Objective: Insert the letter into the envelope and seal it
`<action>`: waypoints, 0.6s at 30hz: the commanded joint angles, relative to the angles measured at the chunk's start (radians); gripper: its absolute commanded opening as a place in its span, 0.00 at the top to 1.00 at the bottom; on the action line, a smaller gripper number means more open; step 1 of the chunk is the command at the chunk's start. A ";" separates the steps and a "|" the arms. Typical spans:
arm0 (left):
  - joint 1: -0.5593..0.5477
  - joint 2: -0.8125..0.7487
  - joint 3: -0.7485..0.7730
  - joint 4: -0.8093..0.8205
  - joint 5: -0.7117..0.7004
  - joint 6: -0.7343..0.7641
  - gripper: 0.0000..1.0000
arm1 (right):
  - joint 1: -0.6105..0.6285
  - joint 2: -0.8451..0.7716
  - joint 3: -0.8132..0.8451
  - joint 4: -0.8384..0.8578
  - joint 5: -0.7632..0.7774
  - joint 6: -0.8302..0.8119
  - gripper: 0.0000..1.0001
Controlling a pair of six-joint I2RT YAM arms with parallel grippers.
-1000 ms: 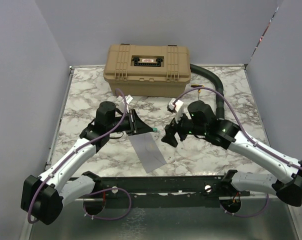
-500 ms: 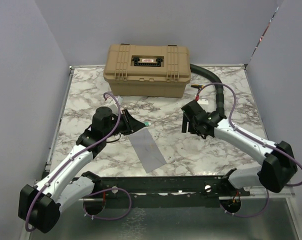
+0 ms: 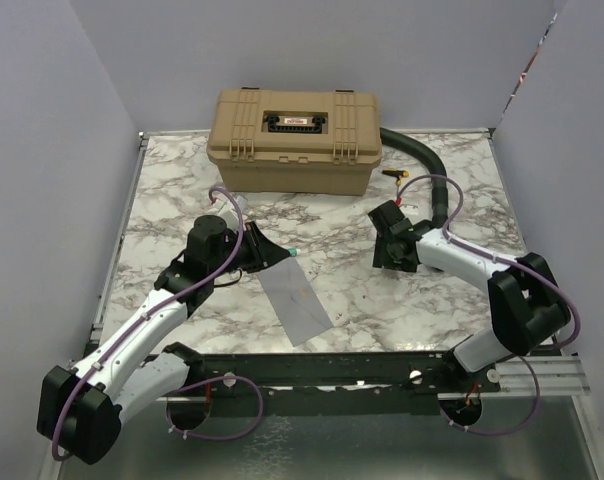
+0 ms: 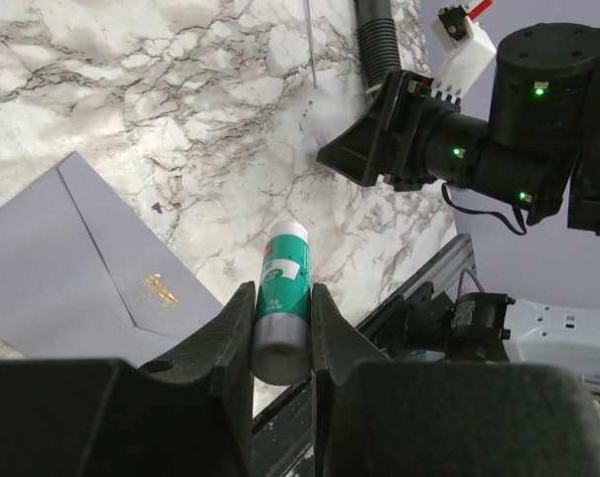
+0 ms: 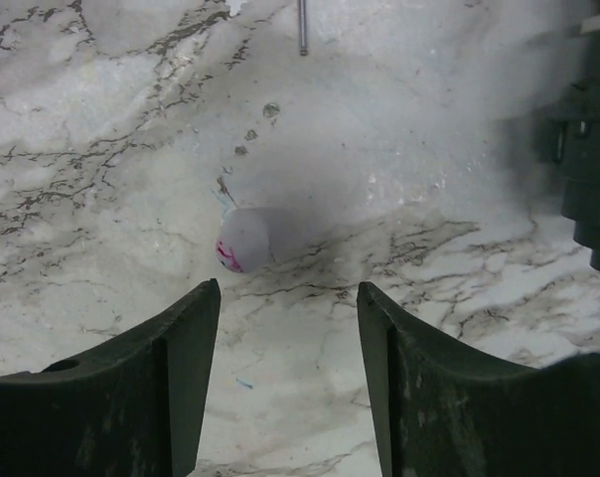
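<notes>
The grey-lavender envelope [image 3: 295, 297] lies flat on the marble table, its triangular flap folded down, with a small gold mark near the flap's tip [image 4: 159, 288]. Just above its far corner my left gripper [image 3: 280, 256] is shut on a green-and-white glue stick [image 4: 284, 273], which points out over the table. My right gripper [image 3: 393, 258] hangs open over bare marble to the right, fingers pointing down. A small white cap with pink marks [image 5: 243, 239] lies just ahead of its left finger [image 5: 186, 338]. The letter is not in view.
A tan hard case [image 3: 294, 135] stands at the back of the table. A black ribbed hose [image 3: 429, 168] curves behind the right arm, with a small yellow-handled tool [image 3: 395, 175] beside it. A dark metal rail [image 3: 312, 368] runs along the near edge.
The right arm has drawn back to the right and turned its gripper down toward the table, jaws narrowing somewhat. The left gripper keeps the glue stick and has barely shifted.
</notes>
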 commanded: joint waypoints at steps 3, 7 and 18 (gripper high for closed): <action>0.002 0.008 -0.003 0.006 -0.012 0.020 1.00 | -0.029 0.059 0.006 0.097 -0.038 -0.054 0.38; 0.002 0.010 -0.005 0.005 -0.009 0.019 1.00 | -0.041 0.094 0.019 0.126 -0.042 -0.073 0.45; 0.002 0.016 -0.007 0.007 -0.006 0.021 1.00 | -0.046 0.127 0.046 0.128 -0.068 -0.109 0.66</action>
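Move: The small white cap standing on the table is what the right hand's open fingers go for: about 2 cm ahead, 1 cm left and some 3 cm below. The screwdriver's middle lies roughly 17 cm ahead and 2 cm right of that hand, and the black hose's end about 12 cm right and 3 cm ahead. From the left hand, still holding the glue stick aloft, the cap is some 23 cm right, 5 cm ahead and 19 cm below. The right hand eases forward and down towards the white cap, roughly 2 cm each way, keeping its fingers pointed steeply down and slightly forward with hardly any turn of the wrist. Once most of the way down it closes its half-open fingers around the cap, one fingertip on each side, still creeping forward as the descent stops just short of the end. ##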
